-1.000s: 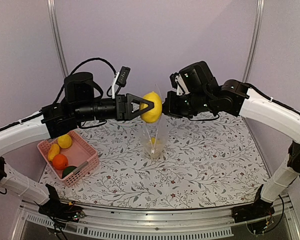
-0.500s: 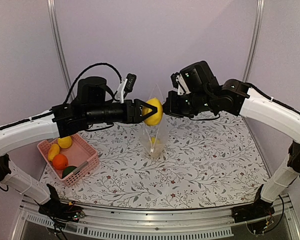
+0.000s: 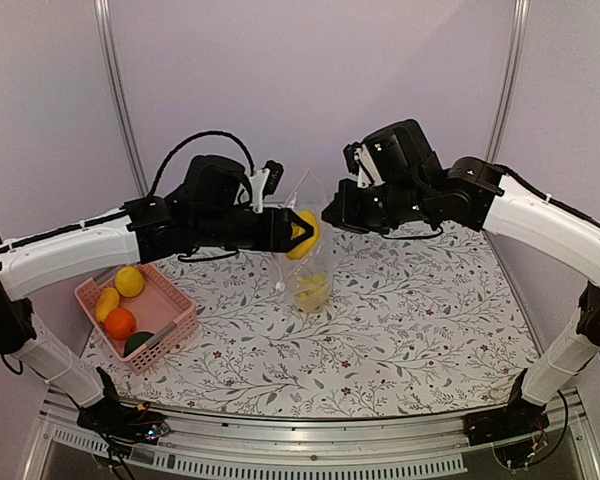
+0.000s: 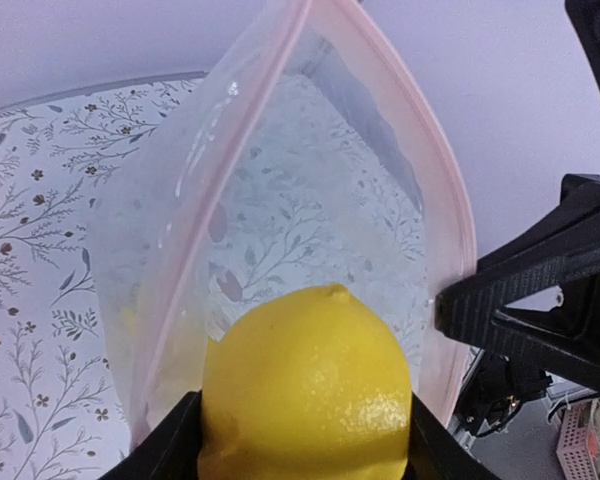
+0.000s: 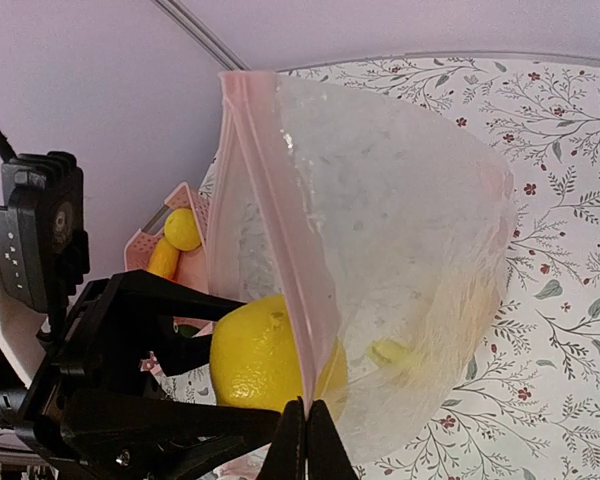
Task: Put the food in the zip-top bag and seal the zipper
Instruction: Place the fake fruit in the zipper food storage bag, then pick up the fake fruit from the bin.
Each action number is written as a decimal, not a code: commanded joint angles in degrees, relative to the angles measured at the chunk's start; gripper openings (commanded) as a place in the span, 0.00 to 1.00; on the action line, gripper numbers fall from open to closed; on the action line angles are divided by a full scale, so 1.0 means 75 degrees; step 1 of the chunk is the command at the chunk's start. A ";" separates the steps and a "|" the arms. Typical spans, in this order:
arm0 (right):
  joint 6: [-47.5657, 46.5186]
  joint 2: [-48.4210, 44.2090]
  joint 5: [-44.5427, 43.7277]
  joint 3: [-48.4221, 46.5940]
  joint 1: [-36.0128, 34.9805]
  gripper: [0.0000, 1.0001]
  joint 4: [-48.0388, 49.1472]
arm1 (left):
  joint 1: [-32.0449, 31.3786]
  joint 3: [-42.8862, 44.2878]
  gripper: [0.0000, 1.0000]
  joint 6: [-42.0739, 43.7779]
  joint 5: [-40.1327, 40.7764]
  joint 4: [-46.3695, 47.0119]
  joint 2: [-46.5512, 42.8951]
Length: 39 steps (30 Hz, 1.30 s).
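Note:
My left gripper (image 3: 296, 228) is starting to let go of a yellow lemon (image 3: 302, 233) in the open mouth of the clear zip-top bag (image 3: 313, 262), which hangs upright over the table. The lemon fills the left wrist view (image 4: 308, 385), with the bag's pink zipper strip (image 4: 235, 190) around it. My right gripper (image 3: 329, 213) is shut on the bag's mouth edge (image 5: 300, 330) and holds the bag up. A yellow piece (image 3: 310, 292) lies at the bag's bottom. The pink basket (image 3: 172, 330) holds a banana (image 3: 107, 302), a lemon-like piece (image 3: 130, 281), an orange (image 3: 120, 323) and a dark green piece (image 3: 138, 342).
The floral tablecloth (image 3: 420, 320) covers the table. Two metal posts (image 3: 120, 90) stand at the back corners. The basket sits at the table's left edge, well left of the bag.
My left gripper has moved down with the lemon, from beside the bag's top into its mouth. The right gripper has kept its hold on the bag.

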<state>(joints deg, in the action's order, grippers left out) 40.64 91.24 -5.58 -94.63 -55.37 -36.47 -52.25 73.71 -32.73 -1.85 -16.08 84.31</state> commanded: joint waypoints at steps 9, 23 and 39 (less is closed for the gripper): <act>-0.0018 -0.0026 0.0129 -0.0092 0.0001 0.00 0.0204 | -0.0054 0.0646 0.93 0.0368 0.0305 -0.0365 0.0302; -0.0103 -0.0084 -0.0167 -0.0026 0.0006 0.00 0.0163 | 0.0516 0.0601 0.94 0.0590 -0.2676 -0.0391 -0.0824; -0.0275 -0.0149 -0.0275 -0.0109 0.0005 0.00 0.0059 | 0.4269 -0.0697 1.00 0.1216 -0.2703 -0.3412 -0.2526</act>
<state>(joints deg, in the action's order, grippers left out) 39.46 91.24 -6.61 -94.61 -55.37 -35.97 -27.24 72.03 -26.04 -25.93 -32.51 66.37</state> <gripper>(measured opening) 0.005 0.995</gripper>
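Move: Still in the left gripper, the yellow fruit sits just inside the bag's mouth; the bag's bottom lies about 16 cm below that hand, roughly 2 cm ahead and 3 cm to its right, with the bananas in it about 3 cm farther out. The right gripper's pinch on the zipper edge is some 6 cm right of the left hand, 1 cm ahead and 4 cm higher. From the right hand, the bag's bottom is about 20 cm down, 1 cm ahead and 3 cm left. Open the left gripper nearly wide in the bag's mouth, easing about 1 cm forward, to let go of the yellow fruit. Then draw the empty fingers up about 9 cm and back some 5 cm out of the mouth, and swing them left, clear of the bag, to about 14 cm left of the start, coming forward again and sinking a little. Keep the right gripper shut and still on the zipper edge. ##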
